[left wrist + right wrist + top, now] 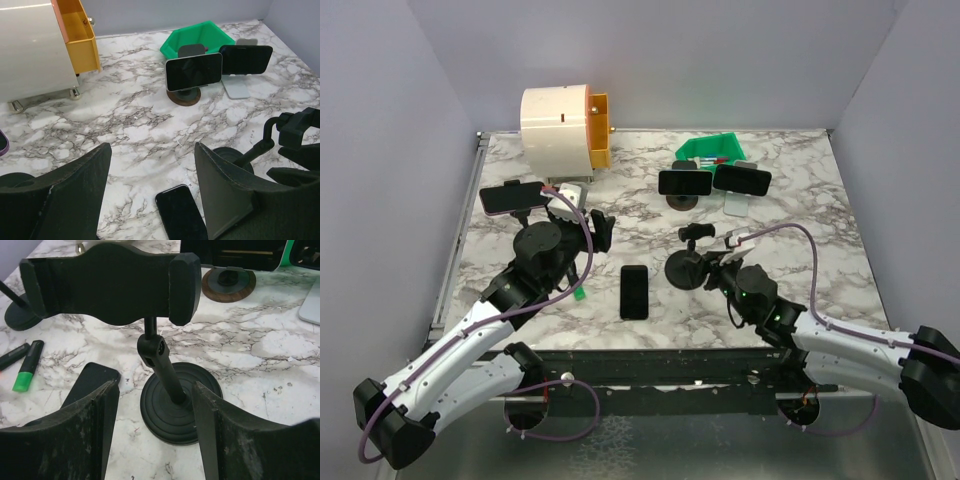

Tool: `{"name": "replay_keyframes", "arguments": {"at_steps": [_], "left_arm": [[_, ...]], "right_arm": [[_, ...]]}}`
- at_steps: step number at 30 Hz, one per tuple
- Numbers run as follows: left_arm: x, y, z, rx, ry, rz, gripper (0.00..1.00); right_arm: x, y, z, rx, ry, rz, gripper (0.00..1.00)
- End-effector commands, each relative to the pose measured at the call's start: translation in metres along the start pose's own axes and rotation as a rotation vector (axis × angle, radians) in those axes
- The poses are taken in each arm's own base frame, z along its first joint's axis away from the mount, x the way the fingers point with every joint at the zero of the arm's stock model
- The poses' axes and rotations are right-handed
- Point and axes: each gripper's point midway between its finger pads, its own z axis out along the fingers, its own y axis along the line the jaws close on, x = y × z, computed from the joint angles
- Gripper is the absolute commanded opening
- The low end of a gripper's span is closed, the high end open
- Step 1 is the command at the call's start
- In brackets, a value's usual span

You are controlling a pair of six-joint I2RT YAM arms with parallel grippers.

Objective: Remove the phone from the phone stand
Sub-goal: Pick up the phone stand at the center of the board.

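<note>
A black phone point(634, 291) lies flat on the marble table, apart from the black phone stand point(688, 262), whose clamp cradle point(110, 285) holds nothing. My right gripper point(155, 430) is open just to the right of the stand, with the round base point(177, 407) showing between its fingers point(85, 435) and untouched. The phone's corner point(92, 385) shows left of that base. My left gripper point(152, 185) hangs open above the table with nothing in it. The phone point(181, 212) lies on the table below its gap.
Two more phones on stands point(684, 182) point(741, 178) stand at the back, by a green bin point(715, 150). A purple-cased phone point(510, 197) sits on a stand at the left. A white drum with an orange drawer point(565, 125) stands back left. A green marker point(580, 293) lies near the phone.
</note>
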Motion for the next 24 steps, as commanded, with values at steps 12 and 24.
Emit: {"name": "replay_keyframes", "arguments": {"at_steps": [12,24], "left_arm": [[0.0,0.008,-0.002,-0.035,-0.018,0.005,0.68],[0.003,0.005,-0.001,-0.023,-0.012,-0.002,0.68]], "right_arm": [[-0.014,-0.008,0.026,0.086,-0.167,0.03,0.53],[-0.007,-0.007,0.04,0.111,-0.153,0.006,0.44]]}}
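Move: The phone stand's stem is about 5 cm ahead of the right hand and 1 cm to its left, the stand's middle a little lower. The removed phone lies flat on the table, some 15 cm to the hand's left, 1 cm back and 8 cm below. The brown-based stand is roughly 25 cm ahead and 2 cm left. From the left hand, the phone stand is about 20 cm right, 1 cm ahead and 15 cm below. The right hand eases about 3 cm forward and 2 cm down, bringing its partly closing fingers around the stem. ##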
